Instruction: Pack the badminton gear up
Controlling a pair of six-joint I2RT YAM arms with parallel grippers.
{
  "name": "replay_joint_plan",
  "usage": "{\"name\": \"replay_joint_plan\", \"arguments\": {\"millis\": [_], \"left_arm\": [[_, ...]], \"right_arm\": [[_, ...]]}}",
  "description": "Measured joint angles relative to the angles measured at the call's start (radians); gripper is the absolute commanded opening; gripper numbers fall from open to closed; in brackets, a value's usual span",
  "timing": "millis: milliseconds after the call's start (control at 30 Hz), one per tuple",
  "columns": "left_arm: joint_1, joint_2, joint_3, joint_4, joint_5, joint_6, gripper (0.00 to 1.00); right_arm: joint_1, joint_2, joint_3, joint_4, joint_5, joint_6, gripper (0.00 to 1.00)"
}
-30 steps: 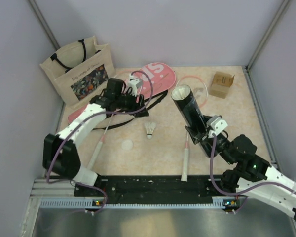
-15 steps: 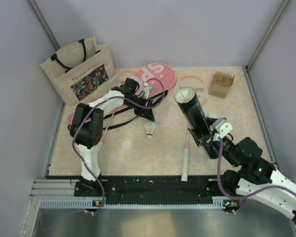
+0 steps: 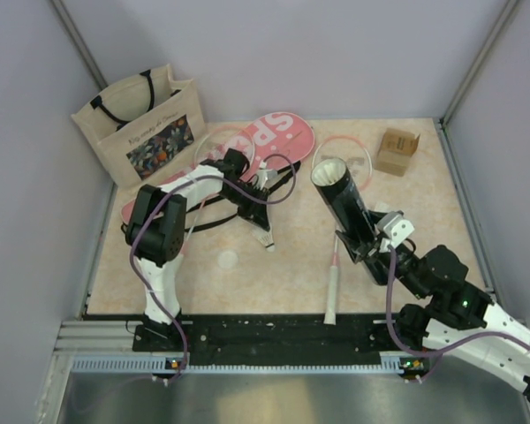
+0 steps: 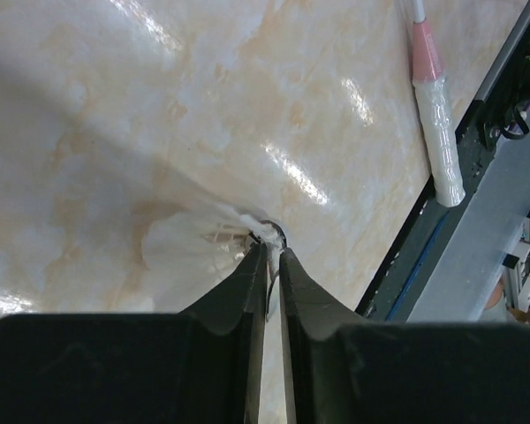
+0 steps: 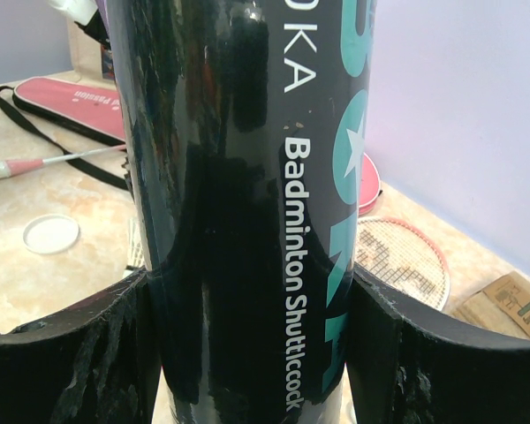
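Observation:
A white feather shuttlecock [image 4: 190, 254] lies on the table, and my left gripper [image 4: 270, 252] is closing on its feathers. In the top view the left gripper [image 3: 267, 237] covers it partly. My right gripper [image 3: 367, 245] holds the dark cylindrical tube [image 3: 343, 201] tilted, open mouth up and toward the back. In the right wrist view the tube [image 5: 247, 177] fills the space between the fingers. One pink racket [image 3: 333, 283] lies under the tube, handle toward me. The other racket's hoop [image 3: 208, 141] rests on the pink SPORT cover [image 3: 283, 132].
A beige tote bag [image 3: 146, 124] stands at the back left. A small cardboard box [image 3: 397, 150] sits back right. A white round lid [image 3: 227, 259] lies near the left arm. The cover's black strap [image 3: 214, 221] loops over the table.
My left arm has come down from above the cover to the shuttlecock, and its jaws are closing on it. The right arm with the tube has shifted slightly.

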Motion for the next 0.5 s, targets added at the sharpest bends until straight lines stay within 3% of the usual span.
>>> {"name": "replay_joint_plan", "arguments": {"millis": [100, 300, 500], "left_arm": [[-0.001, -0.028, -0.028, -0.019, 0.0, 0.0, 0.0], [-0.002, -0.119, -0.062, -0.037, -0.018, -0.036, 0.0], [-0.002, -0.319, -0.063, 0.012, -0.094, -0.199, 0.0]], "right_arm": [[0.0, 0.007, 0.0, 0.0, -0.005, 0.002, 0.29], [0.0, 0.01, 0.0, -0.001, -0.014, 0.01, 0.3], [0.0, 0.032, 0.0, -0.034, -0.029, 0.008, 0.3]]}}
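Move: The shuttlecock lies practically between the left hand's fingertips, its middle about 1 cm ahead and 1 cm lower, cork end back towards the robot. From that hand the round white lid is some 12 cm left and 9 cm back, the right racket handle about 20 cm right and 20 cm back, and the bag strap crosses roughly 14 cm straight ahead, all some 3 cm lower. From the right hand the shuttlecock lies about 27 cm left, 12 cm ahead and 24 cm down. The shuttlecock is pinched near its cork as the left fingers, already nearly shut, close fully while easing back about 2 cm; the left hand then carries it up off the table, some 9 cm and quickening, with the wrist swinging roughly 10 degrees counter-clockwise late on. The right hand keeps its hold on the shuttlecock tube, sinking a centimetre or so. ##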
